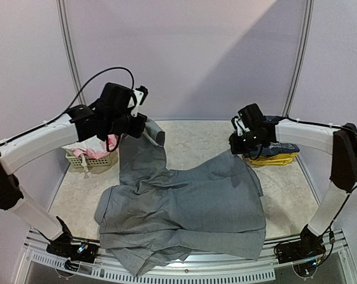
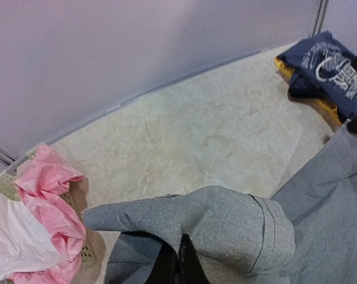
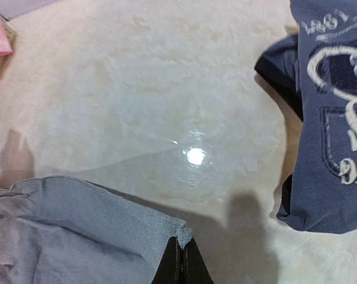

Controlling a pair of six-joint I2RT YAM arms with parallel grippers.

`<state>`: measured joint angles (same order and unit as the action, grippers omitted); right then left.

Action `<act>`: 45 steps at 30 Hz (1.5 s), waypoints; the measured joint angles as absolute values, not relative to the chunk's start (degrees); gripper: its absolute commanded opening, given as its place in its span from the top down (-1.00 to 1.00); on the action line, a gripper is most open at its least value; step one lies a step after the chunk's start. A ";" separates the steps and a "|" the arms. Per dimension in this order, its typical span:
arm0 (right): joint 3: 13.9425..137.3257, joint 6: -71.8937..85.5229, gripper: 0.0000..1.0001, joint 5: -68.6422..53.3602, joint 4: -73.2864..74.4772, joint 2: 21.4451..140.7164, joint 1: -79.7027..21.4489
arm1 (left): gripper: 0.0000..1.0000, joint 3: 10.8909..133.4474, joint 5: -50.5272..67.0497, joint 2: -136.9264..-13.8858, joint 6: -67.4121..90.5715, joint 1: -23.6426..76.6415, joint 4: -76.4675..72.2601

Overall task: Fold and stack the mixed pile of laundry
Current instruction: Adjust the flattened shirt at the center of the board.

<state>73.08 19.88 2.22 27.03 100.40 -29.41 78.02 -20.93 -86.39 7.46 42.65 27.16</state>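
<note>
Large grey trousers (image 1: 184,207) lie spread over the middle of the table, their front edge hanging at the near side. My left gripper (image 1: 138,123) is raised at the back left, shut on one end of the trousers (image 2: 225,228), which drapes over its fingers (image 2: 179,263). My right gripper (image 1: 242,148) is shut on a far right corner of the trousers (image 3: 107,231), pinched between its fingertips (image 3: 179,251) well above the table. A navy printed tee (image 1: 282,145) lies folded at the back right on a yellow piece (image 1: 274,158). Pink and white pieces (image 2: 45,222) fill the basket.
A pale-green lattice basket (image 1: 101,160) stands at the left, near the wall. Grey walls enclose the back and both sides. The marble tabletop (image 2: 208,130) shows bare behind the trousers. The navy tee (image 3: 332,118) lies close to the right of my right gripper.
</note>
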 measured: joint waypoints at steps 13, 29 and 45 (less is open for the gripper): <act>68.14 19.00 1.00 2.83 23.94 71.72 -30.74 | 1.00 80.64 -28.08 -69.89 -1.26 45.54 27.81; 94.67 18.83 0.92 17.34 19.70 109.21 -26.65 | 0.89 118.74 -26.59 -111.53 -14.00 27.07 17.98; 104.64 20.88 -0.37 10.46 23.27 121.49 -25.71 | -0.99 142.06 -20.45 -146.61 -10.31 22.28 29.56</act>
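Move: Both closed hands still hold the far side of the grey shirt up. The left is headed for the board's far edge, some 34 cm ahead, about 2 cm left and 25 cm below, with the laundry basket about 9 cm ahead, 20 left and 22 below. The right aims at bare board about 20 cm straight ahead and 11 below. From the right hand, the folded stack is 13 cm ahead, 15 right and 8 below, the shirt's body about 20 cm back, 15 left and 11 below. Still gripping the shirt, both hands sweep it up 17 to 19 cm and about 5 cm back, the fingers tipping up by some 25 degrees, then swing forward towards the far wall, the left by about 35 cm and the right by about 20. As they plunge on the far side, left deeper than right, both grippers open and let the cloth go, the left fully and the right about two thirds; the left ends low with its fingers tipped back down, while the right lifts a little beside the folded stack. ##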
